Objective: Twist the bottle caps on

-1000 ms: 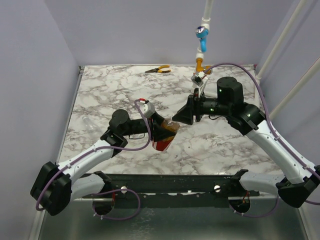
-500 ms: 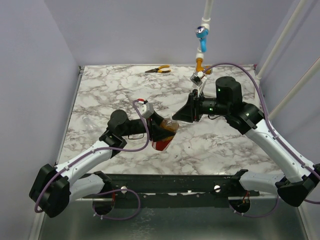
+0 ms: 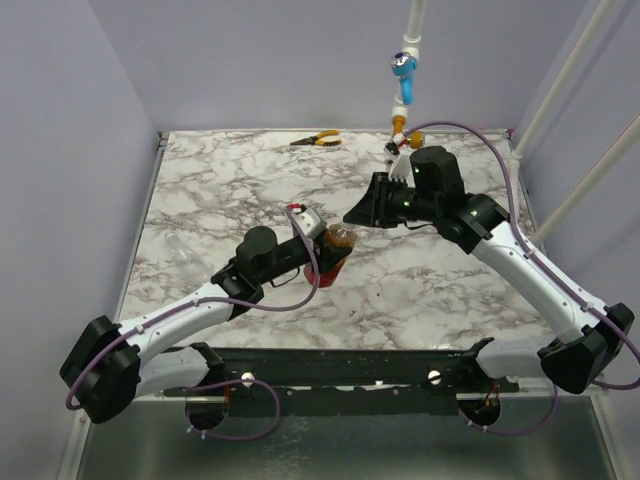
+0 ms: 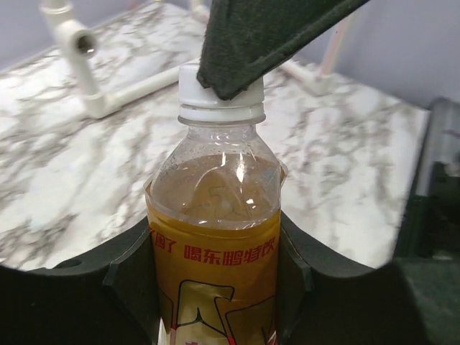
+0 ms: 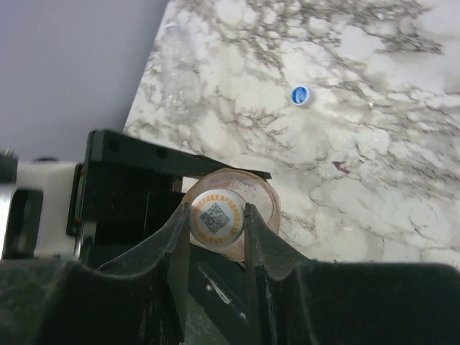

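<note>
The bottle (image 4: 214, 215) is clear, with amber liquid and a yellow label with red writing, and it stands upright in my left gripper (image 4: 215, 287), whose jaws are shut on its body. A white bottle cap (image 5: 215, 218) with a printed code sits on the bottle's neck. My right gripper (image 5: 215, 233) reaches down from above and is shut on that cap, one finger (image 5: 253, 241) on each side. In the top view the bottle (image 3: 338, 246) is at mid-table, under the right gripper (image 3: 349, 217) and held by the left gripper (image 3: 324, 264). A blue cap (image 5: 300, 95) lies loose on the marble.
An empty clear bottle (image 5: 176, 79) lies near the table's left edge. Orange-handled pliers (image 3: 318, 139) lie at the back. A light-blue valve handle (image 3: 403, 68) with an orange fitting (image 3: 399, 124) hangs from a white pipe at the back right.
The left arm carried the bottle slightly toward the back and stood it more upright. The right gripper came down onto the bottle's top and shut on the white cap.
</note>
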`<state>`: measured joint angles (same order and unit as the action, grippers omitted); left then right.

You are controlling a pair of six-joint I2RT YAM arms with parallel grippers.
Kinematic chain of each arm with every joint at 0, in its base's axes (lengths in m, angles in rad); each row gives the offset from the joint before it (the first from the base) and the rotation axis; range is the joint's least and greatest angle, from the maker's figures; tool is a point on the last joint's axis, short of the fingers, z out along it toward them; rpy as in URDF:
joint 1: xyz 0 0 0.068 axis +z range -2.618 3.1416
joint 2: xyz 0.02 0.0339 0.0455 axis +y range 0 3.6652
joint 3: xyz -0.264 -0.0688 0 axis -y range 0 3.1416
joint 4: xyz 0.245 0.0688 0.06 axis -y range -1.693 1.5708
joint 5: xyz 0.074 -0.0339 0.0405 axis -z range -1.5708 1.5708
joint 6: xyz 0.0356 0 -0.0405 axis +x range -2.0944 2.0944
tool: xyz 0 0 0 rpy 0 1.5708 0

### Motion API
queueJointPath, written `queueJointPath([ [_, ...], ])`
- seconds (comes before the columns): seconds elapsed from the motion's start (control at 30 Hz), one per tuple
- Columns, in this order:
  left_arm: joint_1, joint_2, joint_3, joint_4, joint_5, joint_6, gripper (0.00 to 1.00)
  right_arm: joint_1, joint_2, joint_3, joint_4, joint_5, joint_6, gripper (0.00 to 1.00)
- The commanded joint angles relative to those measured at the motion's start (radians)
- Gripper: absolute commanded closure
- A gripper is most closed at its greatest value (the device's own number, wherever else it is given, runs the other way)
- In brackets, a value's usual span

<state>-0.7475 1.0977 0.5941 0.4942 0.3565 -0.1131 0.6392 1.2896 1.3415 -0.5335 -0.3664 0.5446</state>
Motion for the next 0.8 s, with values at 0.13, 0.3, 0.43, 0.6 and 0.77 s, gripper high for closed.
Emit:
queueJointPath([
  [0.13,-0.207,0.124,0.131,0.132,-0.57,0.346,0.75,0.02,0.092,0.01,-0.159,0.271,0.287,0.99],
  [0.3,-0.282,0.215,0.178,0.186,-0.747,0.468,0.75,0.033,0.133,0.024,-0.174,0.351,0.373,0.99],
  [0.43,-0.338,0.281,0.193,0.268,-0.881,0.606,0.75,0.034,0.155,0.014,-0.147,0.353,0.447,0.99],
  [0.6,-0.388,0.366,0.182,0.428,-0.984,0.835,0.75,0.034,0.18,0.024,-0.113,0.339,0.521,0.99],
  [0.77,-0.41,0.434,0.152,0.594,-1.006,1.056,0.75,0.034,0.202,0.021,-0.076,0.288,0.606,0.99],
])
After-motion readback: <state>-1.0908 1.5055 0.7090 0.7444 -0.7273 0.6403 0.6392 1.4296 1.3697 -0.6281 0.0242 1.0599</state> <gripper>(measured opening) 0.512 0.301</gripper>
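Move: The right gripper already pinches the white cap on the bottle's neck; the bottle's gripped middle lies about 7 cm below that hand, 3 cm to its left and 2 cm back. From the left hand, which grips the label, the white cap is some 7 cm up, 3 cm right and 2 cm ahead. A loose blue cap lies roughly 14 cm ahead of the left hand, 13 cm left and 23 cm below, and a clear bottle about 11 cm ahead, 41 cm left, 23 cm below. Twist the bottle under the pinched white cap: carry both grippers forward and down together, about 7 cm forward on the left, rolling the left hand's left side up and swinging it counter-clockwise some 40 degrees. Meanwhile swing the right hand clockwise about 35 degrees, tipping it further down, its fingers still shut on the cap; keep the left grip on the label. ##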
